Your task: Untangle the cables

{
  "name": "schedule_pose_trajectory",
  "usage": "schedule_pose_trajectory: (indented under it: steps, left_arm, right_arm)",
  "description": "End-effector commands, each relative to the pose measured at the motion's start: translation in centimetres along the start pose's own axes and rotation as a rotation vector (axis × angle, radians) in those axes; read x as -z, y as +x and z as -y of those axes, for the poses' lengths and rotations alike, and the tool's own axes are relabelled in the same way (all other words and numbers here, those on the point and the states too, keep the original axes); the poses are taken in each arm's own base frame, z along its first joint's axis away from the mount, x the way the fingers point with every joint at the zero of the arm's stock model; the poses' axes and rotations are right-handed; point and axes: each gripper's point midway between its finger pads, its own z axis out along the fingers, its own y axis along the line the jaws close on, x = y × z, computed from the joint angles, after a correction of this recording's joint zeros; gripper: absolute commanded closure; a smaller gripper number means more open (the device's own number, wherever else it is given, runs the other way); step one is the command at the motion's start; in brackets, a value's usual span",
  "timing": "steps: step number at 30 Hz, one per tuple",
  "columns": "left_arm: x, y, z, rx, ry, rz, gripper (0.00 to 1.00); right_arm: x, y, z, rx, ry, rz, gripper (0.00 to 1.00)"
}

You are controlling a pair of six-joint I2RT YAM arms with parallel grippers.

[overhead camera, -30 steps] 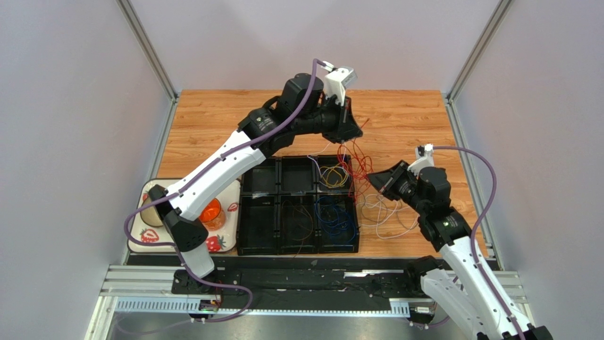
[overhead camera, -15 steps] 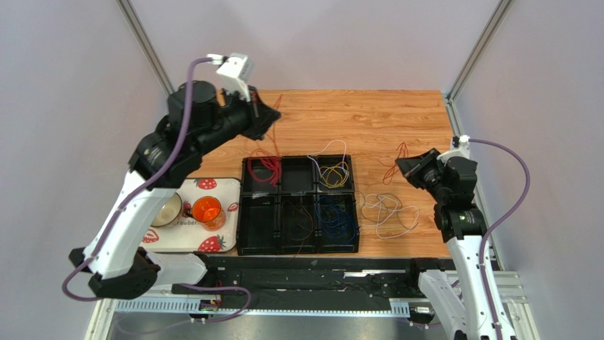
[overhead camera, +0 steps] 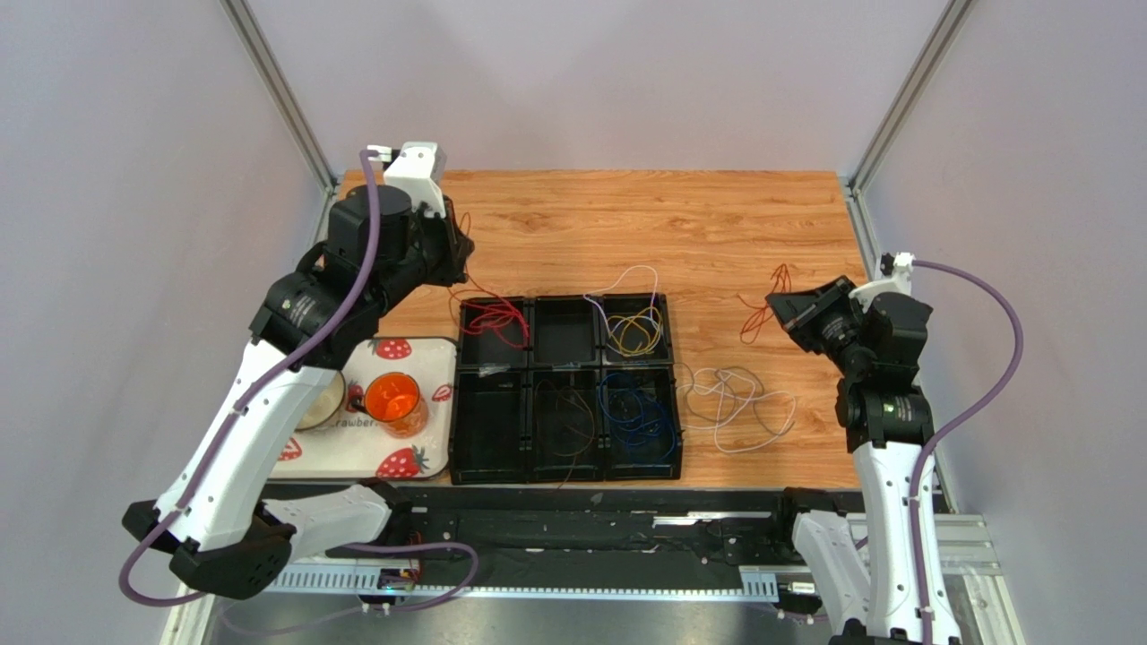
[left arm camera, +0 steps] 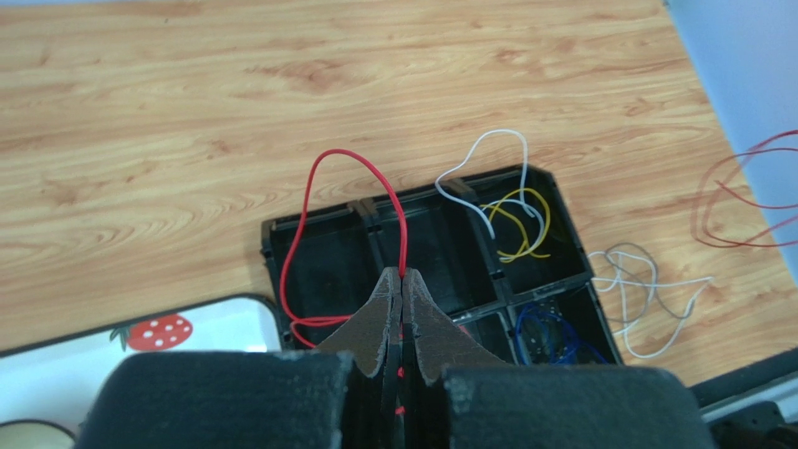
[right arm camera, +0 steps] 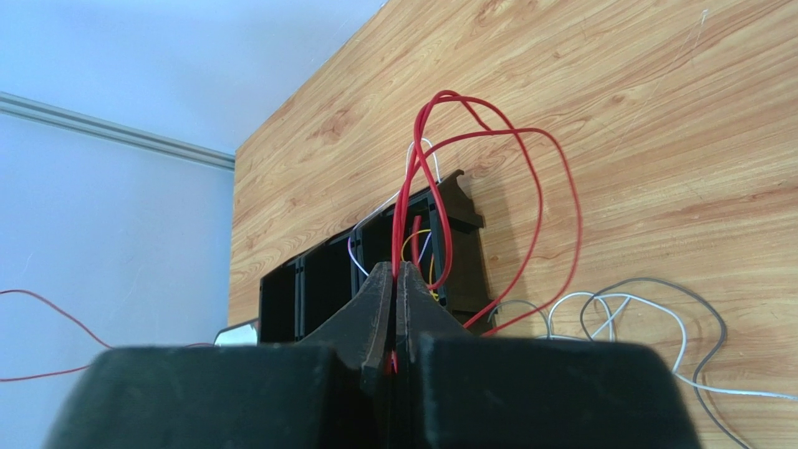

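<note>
My left gripper [overhead camera: 455,255] hangs over the far left of the table, shut on a red cable [left arm camera: 339,151]. That cable loops down into the far-left compartment of the black tray [overhead camera: 566,473]. At the right, my right gripper [overhead camera: 785,312] is shut on other red cables [right arm camera: 448,94], which dangle in loops [overhead camera: 757,317] over the wood. My left gripper [left arm camera: 402,276] and right gripper [right arm camera: 394,271] both show their jaws pressed together on red wire. Yellow cables [overhead camera: 633,336] and blue cables [overhead camera: 641,417] lie in right-hand compartments. White and grey cables [overhead camera: 734,403] sprawl on the table beside the tray.
A strawberry-print tray [overhead camera: 411,464] at the near left holds an orange cup [overhead camera: 395,399] and a bowl [overhead camera: 313,397]. Grey walls with metal posts close in the table on both sides. A rail runs along the near edge.
My left arm has swung from above the tray's far right to the far left, drawing its red cable over the far-left compartment. My right gripper pulled back rightward with the other red cables.
</note>
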Motion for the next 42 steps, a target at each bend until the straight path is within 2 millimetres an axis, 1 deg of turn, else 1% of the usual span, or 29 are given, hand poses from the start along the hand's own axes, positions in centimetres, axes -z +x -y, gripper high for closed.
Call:
schedule_pose_trajectory:
  steps: [1,7,10,15,26,27,29,30,32,33,35,36,38,39,41,42]
  left_arm:
    - [-1.9,0.4,-0.9,0.036,-0.024,-0.001,1.00]
    - [-4.8,1.8,-1.4,0.059,-0.030,-0.038,1.00]
    - [-5.9,2.4,-2.2,0.045,-0.071,-0.055,1.00]
    - [-7.8,3.3,-2.9,0.033,-0.101,-0.080,1.00]
    - [-10.8,5.7,-4.4,0.022,-0.172,-0.133,1.00]
    - [-11.2,6.4,-4.4,0.022,-0.172,-0.149,1.00]
    - [-11.8,6.8,-4.4,0.025,-0.167,-0.159,1.00]
    - [-12.3,7.6,-4.6,0.023,-0.172,-0.178,1.00]
    - [-12.9,8.0,-4.4,0.030,-0.163,-0.183,1.00]
    - [-13.4,8.7,-4.4,0.031,-0.162,-0.200,1.00]
    - [-14.0,9.2,-4.1,0.037,-0.141,-0.203,1.00]
    - [-14.4,9.9,-4.2,0.038,-0.143,-0.220,1.00]
    - [-14.9,10.3,-4.2,0.042,-0.142,-0.223,1.00]
    - [-15.1,10.9,-4.4,0.045,-0.150,-0.235,1.00]
    - [-15.4,11.0,-4.2,0.061,-0.140,-0.222,1.00]
    - [-15.4,11.6,-4.4,0.067,-0.142,-0.226,1.00]
  right_arm:
    - [0.5,-0.1,-0.9,0.022,-0.047,0.007,1.00]
    - [0.5,0.5,-0.9,0.018,-0.065,-0.012,1.00]
    - [0.4,1.1,-0.7,0.012,-0.072,-0.029,1.00]
    - [0.4,1.9,-0.2,0.012,-0.071,-0.049,1.00]
    - [0.1,2.3,-0.2,0.012,-0.083,-0.072,1.00]
    - [0.1,2.3,-0.2,0.010,-0.084,-0.073,1.00]
    - [0.1,2.4,-0.2,0.008,-0.086,-0.073,1.00]
    - [0.0,2.5,-0.2,0.006,-0.089,-0.076,1.00]
    - [0.0,2.7,-0.1,0.004,-0.090,-0.082,1.00]
    - [-0.1,2.7,0.0,-0.001,-0.090,-0.086,1.00]
    - [0.0,2.8,0.0,-0.002,-0.093,-0.088,1.00]
    - [0.0,2.9,-0.1,-0.001,-0.094,-0.089,1.00]
    - [0.1,2.9,-0.1,-0.002,-0.096,-0.089,1.00]
    - [0.1,2.9,-0.2,-0.002,-0.096,-0.091,1.00]
    - [0.2,2.9,-0.3,0.000,-0.099,-0.092,1.00]
    - [0.3,2.9,-0.3,0.001,-0.101,-0.092,1.00]
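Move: The far-left compartment of the black organizer, with the red cable in the left fingers dangling over it, lies about 10 cm ahead of the left hand, some 3 cm to its left and roughly 34 cm below. The empty far-middle compartment is about 10 cm ahead and 10 cm right of the hand, and the one with the yellow cable 10 cm ahead and 22 cm right; the orange mug is 18 cm left and 6 cm back. From the right hand the far-left compartment is some 42 cm left, 9 cm ahead and 22 cm lower. Down and forward goes the left hand, sinking about 17 cm while reaching some 9 cm farther out, towards the far-left compartment; the wrist tips down roughly 15 degrees and the shut fingers keep the red cable pinched. The right hand, still pinching its own bunch of red cable, eases about 3 cm down and a little to the left. ##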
